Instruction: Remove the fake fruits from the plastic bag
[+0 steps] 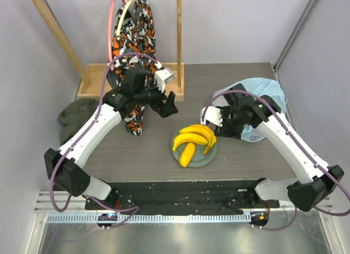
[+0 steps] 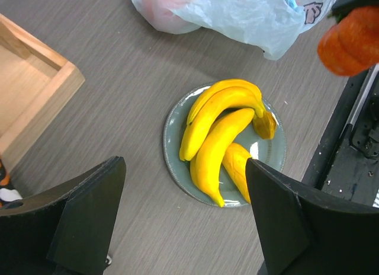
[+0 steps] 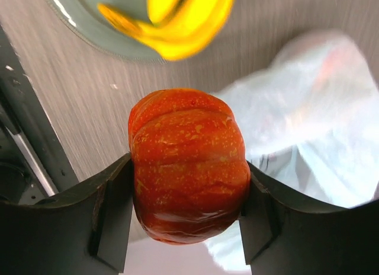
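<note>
A yellow banana bunch [image 1: 196, 134] and a single yellow-orange long fruit [image 1: 187, 154] lie on a grey-green plate [image 1: 211, 154] at the table's middle. My right gripper [image 3: 188, 168] is shut on the small ribbed orange fruit [image 3: 188, 186] and holds it in the air between the plate and the plastic bag [image 3: 314, 109]. The crinkly light-blue bag [image 1: 269, 92] lies at the back right, and a reddish shape [image 2: 160, 8] shows through it. To the left of the plate, above the table, my left gripper [image 2: 183, 221] hangs open with nothing in it.
A wooden frame with a low tray base [image 1: 93, 84] stands at the back left. An orange-black-white patterned cloth [image 1: 134, 40] hangs from it behind my left arm. A dark green cloth [image 1: 76, 111] lies on the table's left edge.
</note>
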Robot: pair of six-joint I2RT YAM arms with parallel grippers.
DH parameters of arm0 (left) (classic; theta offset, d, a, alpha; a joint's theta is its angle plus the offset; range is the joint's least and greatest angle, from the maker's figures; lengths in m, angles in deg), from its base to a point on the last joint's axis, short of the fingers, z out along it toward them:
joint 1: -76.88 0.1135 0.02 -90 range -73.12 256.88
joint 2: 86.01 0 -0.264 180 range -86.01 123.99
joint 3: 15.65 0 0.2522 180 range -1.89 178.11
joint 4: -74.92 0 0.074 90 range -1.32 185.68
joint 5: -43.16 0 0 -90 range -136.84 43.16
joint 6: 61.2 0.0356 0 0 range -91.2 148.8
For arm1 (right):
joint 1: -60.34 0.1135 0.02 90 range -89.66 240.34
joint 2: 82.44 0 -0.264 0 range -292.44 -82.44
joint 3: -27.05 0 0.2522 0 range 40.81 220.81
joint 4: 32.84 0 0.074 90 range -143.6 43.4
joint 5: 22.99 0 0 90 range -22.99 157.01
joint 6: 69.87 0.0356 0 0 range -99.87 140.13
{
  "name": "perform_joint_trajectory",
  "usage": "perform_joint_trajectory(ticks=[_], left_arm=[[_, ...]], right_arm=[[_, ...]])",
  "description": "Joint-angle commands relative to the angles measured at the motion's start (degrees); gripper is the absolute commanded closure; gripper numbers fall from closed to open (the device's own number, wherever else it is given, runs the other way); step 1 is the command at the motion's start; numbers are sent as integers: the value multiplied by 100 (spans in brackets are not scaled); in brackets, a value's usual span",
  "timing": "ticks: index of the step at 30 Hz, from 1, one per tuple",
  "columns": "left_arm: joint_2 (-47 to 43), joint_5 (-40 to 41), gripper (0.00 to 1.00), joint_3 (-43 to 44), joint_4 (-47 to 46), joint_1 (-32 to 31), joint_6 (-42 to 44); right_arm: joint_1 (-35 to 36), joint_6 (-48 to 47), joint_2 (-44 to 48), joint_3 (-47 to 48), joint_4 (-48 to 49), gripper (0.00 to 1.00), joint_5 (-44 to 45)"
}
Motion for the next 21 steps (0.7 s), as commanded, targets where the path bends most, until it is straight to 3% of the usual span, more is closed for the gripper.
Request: perform_joint_trajectory(ticks=[1,5,10,21], left_arm=[[-407,216,13,25,51,-6,276],[-627,322,12,-63,182,82,425],[-838,383,12,-107,262,249,522],[-1075,287,11,-195,270,759,346]], right_arm=[[712,-91,120,-398,791,54,-704],[1521,-186,585,-1575,2409,55,-379],[1952,-714,999,-3123,4253,54,-238],[2549,-1224,938,-4547,6050,49,209]])
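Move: The plate that the held red-orange fake fruit is being taken to lies about 14 cm left of the right hand, roughly level front to back and some 19 cm below. On it, the bananas sit about 4 cm farther out than the right hand and 14 cm left, the yellow mango about 4 cm nearer the base and 17 cm left. The plastic bag is 17 cm ahead, 14 cm right. From the left hand, the plate lies 13 cm right, 8 cm back, 24 cm below. The red-orange fake fruit, still pinched in the right fingers, is carried about 12 cm left and, after a short level start, some 12 cm down from beside the bag to over the plate, drifting slightly back. The right wrist turns about 30 degrees counter-clockwise on the way and the grip holds. The empty, open left hand backs away leftward by 6 cm, rising a little. ##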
